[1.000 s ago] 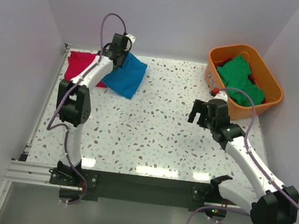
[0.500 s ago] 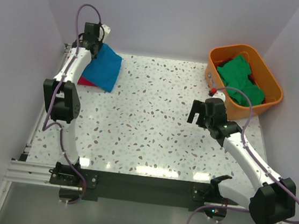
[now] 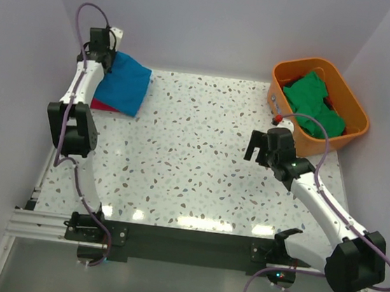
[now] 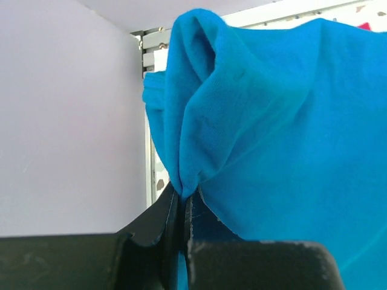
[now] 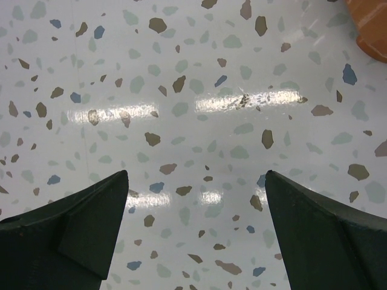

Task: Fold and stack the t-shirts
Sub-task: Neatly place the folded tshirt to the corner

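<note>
A folded bright blue t-shirt [image 3: 124, 83] lies at the table's far left corner, over a crimson red t-shirt [image 3: 101, 105] of which only a strip shows. My left gripper [image 3: 101, 54] is shut on a pinch of the blue cloth [image 4: 242, 121] at its far left edge. Green t-shirts [image 3: 312, 103] fill the orange bin. My right gripper [image 3: 257, 147] hovers open over bare table right of centre, its fingers [image 5: 91, 217] wide apart with nothing between them.
The orange bin [image 3: 352, 100] stands at the far right corner of the speckled table [image 3: 193, 160]. Lilac walls close in on the left, back and right. A metal rail [image 4: 148, 121] runs along the left table edge by the blue shirt.
My left gripper has carried the blue t-shirt leftward, from the middle-left of the far edge to the far left corner, so it now covers most of the red one. The right arm barely moved.
</note>
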### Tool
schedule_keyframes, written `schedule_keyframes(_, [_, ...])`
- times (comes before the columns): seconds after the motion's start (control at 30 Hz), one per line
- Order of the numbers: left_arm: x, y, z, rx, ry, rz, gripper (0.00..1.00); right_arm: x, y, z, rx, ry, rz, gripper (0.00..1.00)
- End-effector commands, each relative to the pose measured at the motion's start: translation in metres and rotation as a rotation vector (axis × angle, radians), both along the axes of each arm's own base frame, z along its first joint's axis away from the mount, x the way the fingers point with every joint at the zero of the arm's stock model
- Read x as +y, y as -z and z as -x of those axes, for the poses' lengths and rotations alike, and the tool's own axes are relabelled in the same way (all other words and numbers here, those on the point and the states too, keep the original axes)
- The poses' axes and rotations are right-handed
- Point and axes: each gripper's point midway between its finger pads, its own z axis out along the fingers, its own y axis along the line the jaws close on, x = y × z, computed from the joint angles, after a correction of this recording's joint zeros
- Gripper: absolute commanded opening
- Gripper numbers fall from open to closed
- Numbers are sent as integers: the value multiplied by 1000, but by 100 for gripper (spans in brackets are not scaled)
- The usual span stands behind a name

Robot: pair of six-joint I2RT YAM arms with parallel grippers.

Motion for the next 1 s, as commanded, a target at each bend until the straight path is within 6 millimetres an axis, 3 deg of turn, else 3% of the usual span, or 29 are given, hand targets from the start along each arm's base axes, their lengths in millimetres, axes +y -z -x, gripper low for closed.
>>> schedule_keyframes(0.0, [28,-13,-23,-128,-80,41,0,-3,-17,-9,-39,33,3,99])
schedule_keyframes(0.07, [33,7,-24,-96,-105,40,5,-3,-16,-9,-38,35,4,99])
schedule_keyframes(0.1, [35,14,-24,-89,-124,41,26,-3,-16,-9,-37,35,5,99])
schedule_keyframes(0.13, [41,19,-21,-79,-162,24,56,-3,-17,-10,-37,33,7,99])
schedule_keyframes(0.17, [48,26,-20,-71,-202,8,100,-3,-17,-10,-39,36,7,99])
schedule_keyframes(0.23, [71,18,-11,-113,-377,-38,100,-4,-17,-9,-32,36,12,99])
schedule_keyframes(0.3, [79,3,-5,-166,-470,1,100,-5,-21,-8,-39,39,9,99])
schedule_keyframes(0.37, [78,-36,2,-240,-493,49,100,-5,-24,-7,-44,46,-2,99])
schedule_keyframes(0.43, [60,-52,4,-305,-487,184,100,-4,-32,-3,-56,37,-16,99])
schedule_keyframes(0.47, [52,-82,12,-369,-465,239,100,-4,-33,-1,-61,32,-19,99])
schedule_keyframes(0.5, [43,-87,15,-385,-446,290,100,-5,-37,2,-69,33,-26,99])
schedule_keyframes(0.53, [26,-75,19,-366,-426,394,100,-5,-38,3,-71,31,-30,99])
schedule_keyframes(0.57, [17,-92,29,-401,-420,453,100,-4,-37,5,-68,24,-34,99])
schedule_keyframes(0.6, [5,-90,32,-404,-424,536,100,-4,-37,8,-63,27,-42,99])
schedule_keyframes(0.63, [-17,-69,39,-334,-374,615,100,-4,-38,10,-67,25,-45,99])
schedule_keyframes(0.67, [-37,-79,46,-342,-332,655,100,-5,-39,11,-69,32,-50,99])
schedule_keyframes(0.7, [-53,-72,52,-320,-323,682,100,-6,-40,13,-66,36,-51,99])
schedule_keyframes(0.73, [-82,-62,69,-289,-311,648,100,-7,-42,15,-73,35,-54,99])
schedule_keyframes(0.8, [-119,-49,89,-266,-298,582,100,-9,-43,18,-77,43,-55,99])
schedule_keyframes(0.83, [-130,-23,108,-223,-318,532,100,-9,-43,19,-80,43,-57,98])
schedule_keyframes(0.87, [-169,-29,121,-230,-236,557,100,-10,-43,21,-84,46,-64,99])
schedule_keyframes(0.9, [-185,-21,132,-220,-214,583,100,-8,-43,20,-91,42,-70,99])
schedule_keyframes(0.93, [-197,15,154,-150,-207,580,100,-7,-43,21,-92,38,-78,99])
schedule_keyframes(0.97, [-218,14,167,-160,-168,627,100,-7,-41,23,-90,27,-76,99])
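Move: The left hand, pinching the blue t-shirt by its left edge, is almost over the red folded t-shirt, whose middle lies about 3 cm ahead, 3 cm to the right and some 17 cm below. The blue shirt's body hangs about 8 cm to the right, 3 cm back and 9 cm lower. The table's far left corner is roughly 13 cm ahead and 12 cm left. From the idle right hand, the red shirt is about 29 cm ahead and 47 cm left. Leftward and down first, about 6 cm each way, the left hand brings the blue t-shirt over the red one, opening wide on the way and swinging counter-clockwise. Emptied, it lifts clear and sweeps some 25 cm right and back towards the robot, rolling left side down and sinking a little at the end. The open right hand rises slightly, drawing back. ##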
